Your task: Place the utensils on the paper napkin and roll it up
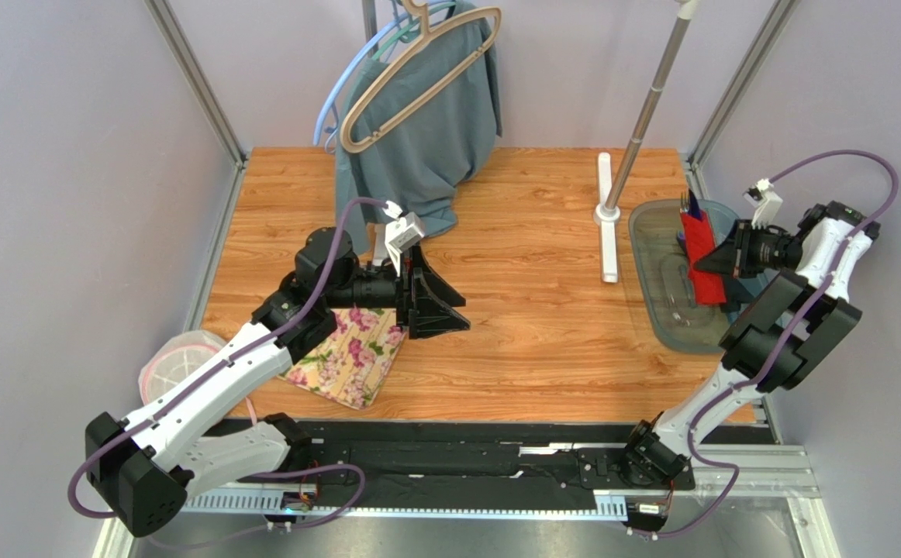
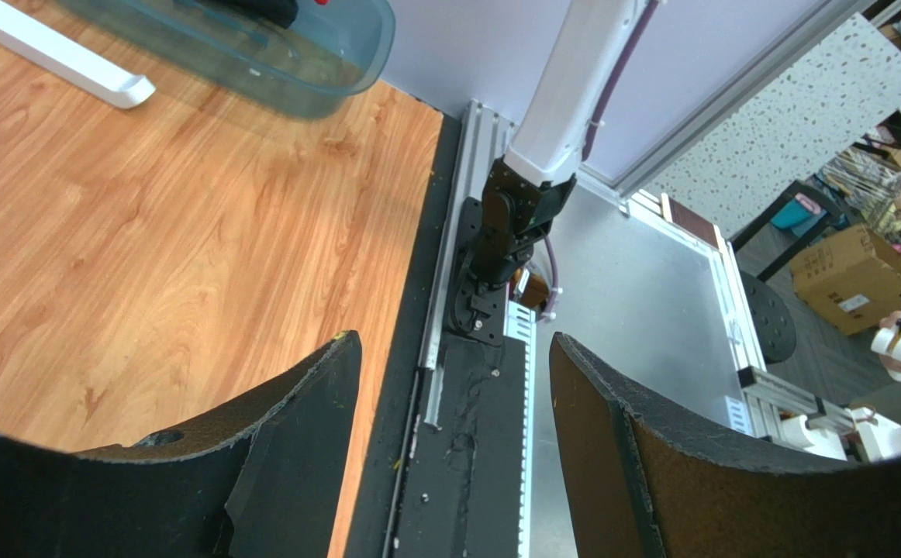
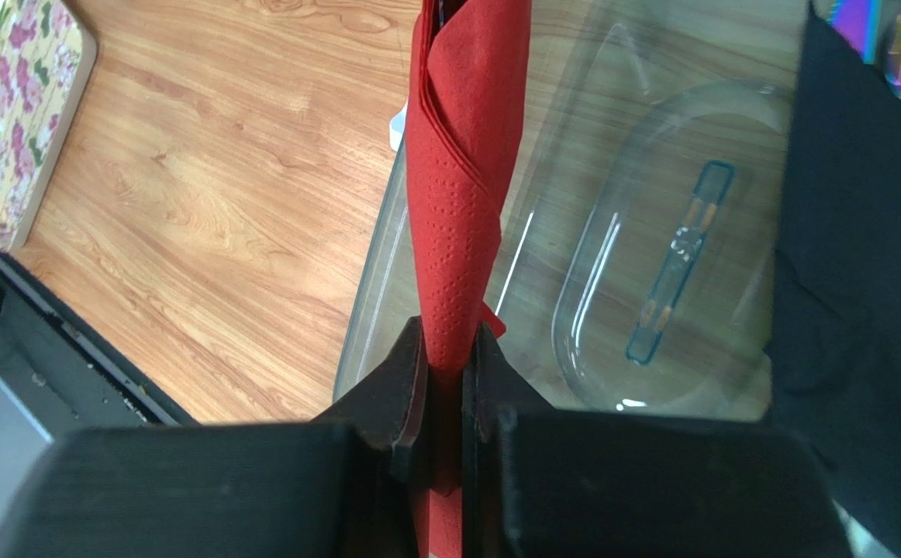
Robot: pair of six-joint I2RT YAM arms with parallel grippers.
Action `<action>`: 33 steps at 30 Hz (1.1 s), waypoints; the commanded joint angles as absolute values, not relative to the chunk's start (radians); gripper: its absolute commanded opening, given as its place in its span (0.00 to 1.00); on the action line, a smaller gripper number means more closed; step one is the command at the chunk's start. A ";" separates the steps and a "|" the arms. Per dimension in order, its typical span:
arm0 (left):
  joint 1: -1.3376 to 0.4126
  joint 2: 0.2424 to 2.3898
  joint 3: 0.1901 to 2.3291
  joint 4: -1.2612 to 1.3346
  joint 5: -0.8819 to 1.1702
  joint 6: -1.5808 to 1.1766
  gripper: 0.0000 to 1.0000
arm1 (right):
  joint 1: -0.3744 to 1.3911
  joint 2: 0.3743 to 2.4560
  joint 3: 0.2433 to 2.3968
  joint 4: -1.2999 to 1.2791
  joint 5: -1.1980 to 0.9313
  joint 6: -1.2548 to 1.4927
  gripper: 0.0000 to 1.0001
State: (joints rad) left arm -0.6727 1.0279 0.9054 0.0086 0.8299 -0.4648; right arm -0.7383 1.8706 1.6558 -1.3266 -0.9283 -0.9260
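Observation:
The red paper napkin point(image 1: 701, 265) is rolled into a tight tube, and my right gripper point(image 1: 723, 258) is shut on it. In the right wrist view the napkin roll point(image 3: 467, 174) runs up from between the closed fingers of the right gripper point(image 3: 446, 344). It hangs over a clear plastic tray point(image 3: 371, 305). Dark utensil ends point(image 1: 686, 205) poke out of the roll's far end; the rest of the utensils are hidden inside. My left gripper point(image 1: 453, 312) is open and empty over the bare wood left of centre. In the left wrist view, the left gripper point(image 2: 455, 344) has nothing between its fingers.
The clear tray point(image 1: 663, 314) sits at the right edge of the table. A floral mat point(image 1: 350, 356) lies front left under my left arm, with a pink-rimmed round container point(image 1: 176, 360) beside it. A grey-green garment point(image 1: 432, 140) behind an empty beige hanger point(image 1: 414, 76) hangs at the back. A white stand base point(image 1: 609, 227) is nearby.

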 commanded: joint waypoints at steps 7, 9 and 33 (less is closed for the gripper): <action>-0.673 1.040 0.870 0.061 0.847 -0.472 0.69 | -0.696 2.040 1.667 -1.556 -0.982 -0.893 0.00; -0.675 1.048 0.867 0.067 0.845 -0.479 0.69 | -0.693 2.065 1.664 -1.523 -0.976 -0.867 0.00; -0.675 1.075 0.857 0.087 0.831 -0.503 0.69 | -0.635 2.189 1.571 -1.227 -0.853 -0.640 0.01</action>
State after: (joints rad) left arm -0.6727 1.0737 0.8623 0.0456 0.8326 -0.4942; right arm -0.6357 2.1891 1.5826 -1.3025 -0.8837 -0.7246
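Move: The rolled napkin bundle is already pinched in the right hand, above the clear tray. The tray's left part, where it is bound, lies about 6 cm to the left, 1 cm ahead and 14 cm below. The black pouch in the tray is some 4 cm ahead, 3 cm right and 12 cm below; the stand's white foot is centred about 19 cm ahead and 15 cm left. From the left hand, that tray spot is roughly 18 cm ahead, 38 cm right and 28 cm below. The red napkin bundle goes down into the left part of the tray, held all the while in the right hand's shut fingers. That hand sinks about 11 cm, quickly at first and then slower, and shifts some 4 cm left; its wrist turns about 30 degrees, dipping the bundle's forward, utensil end. The empty left hand, still open, settles a couple of centimetres lower. ##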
